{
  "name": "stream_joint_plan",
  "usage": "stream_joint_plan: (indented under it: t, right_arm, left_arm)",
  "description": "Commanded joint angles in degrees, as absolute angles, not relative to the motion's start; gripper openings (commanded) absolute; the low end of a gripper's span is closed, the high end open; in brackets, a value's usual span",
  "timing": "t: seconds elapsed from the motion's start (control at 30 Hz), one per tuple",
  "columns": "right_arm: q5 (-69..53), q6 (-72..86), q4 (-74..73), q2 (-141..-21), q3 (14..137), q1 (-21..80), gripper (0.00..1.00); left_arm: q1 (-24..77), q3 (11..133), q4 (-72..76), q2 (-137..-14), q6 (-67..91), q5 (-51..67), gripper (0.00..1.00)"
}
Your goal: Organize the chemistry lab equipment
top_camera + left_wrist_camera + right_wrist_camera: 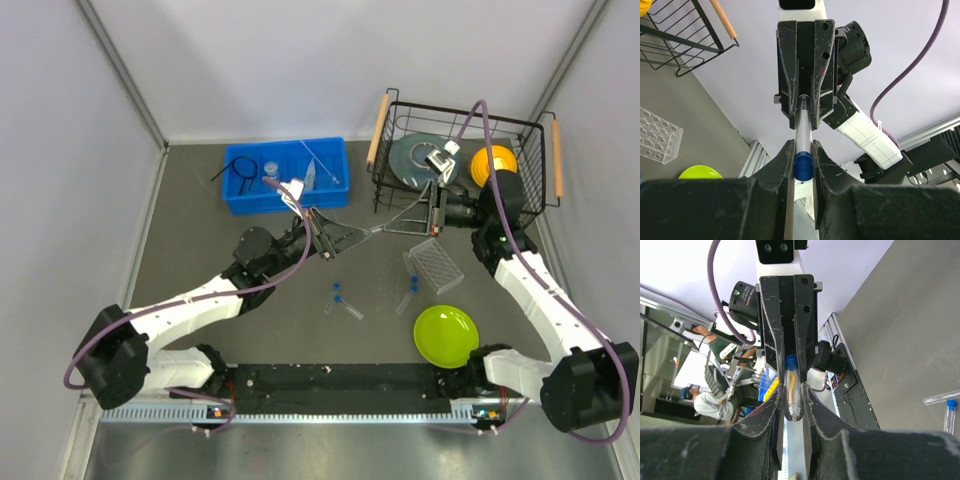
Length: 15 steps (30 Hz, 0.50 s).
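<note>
One thin clear tube with a blue cap [373,231] spans the gap between my two grippers above the table's middle. My left gripper [362,234] is shut on its capped end; in the left wrist view the blue cap [803,166] sits pinched between the fingers of that gripper [802,147]. My right gripper [386,228] is shut on the tube's rounded end [794,407], its fingers [792,392] pressed against both sides. The clear tube rack [436,264] lies on the table to the right. Several loose capped tubes [343,301] lie below the grippers.
A blue bin [330,193] at the back holds a black ring [243,167], a small jar [270,167] and a clear packet [312,175]. A wire basket [385,150] at the back right holds a grey dish [412,157] and an orange bowl [493,160]. A lime-green plate [446,335] sits front right.
</note>
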<state>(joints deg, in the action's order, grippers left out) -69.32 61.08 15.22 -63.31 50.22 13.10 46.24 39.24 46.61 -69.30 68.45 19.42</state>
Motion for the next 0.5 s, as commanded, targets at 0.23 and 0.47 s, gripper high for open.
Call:
stream_joint_plan:
  t: [0.23,0.47]
  right_arm:
    - [-67.7,44.5,5.1,-59.3,52.1,11.7,0.12]
    - [-62.6,28.2,-11.6,-56.2,53.9,8.4,0.12]
  left_arm:
    - [46.5,41.0,41.8,-67.1,64.6,18.7,0.45]
    - [46.3,42.4,25.4,-60.3,54.4,14.0,0.78]
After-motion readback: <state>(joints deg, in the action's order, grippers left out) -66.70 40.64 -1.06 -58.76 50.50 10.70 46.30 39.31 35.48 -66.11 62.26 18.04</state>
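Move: The test tube is level in the air between the two hands: the left fingers pinch its blue-capped end, its middle about 3 cm to their right, and the right fingers hold the other end. The clear tube rack lies on the table about 8 cm ahead, 11 cm right and 30 cm below the right hand, some 17 cm right of the left hand. From the right hand, the green plate is about 8 cm back and 13 cm right, and two loose tubes are level ahead and 12 cm left. The test tube passes over: the right fingers keep their closed hold on its lower end while the left fingers spread wide and let go of the cap. Both hands then sink together about 2.5 cm; the right also draws some 1.5 cm to its right, away from the left gripper and towards the rack, turning around 10 degrees with its fingertips dipping, and the left fingertips dip slightly too. ##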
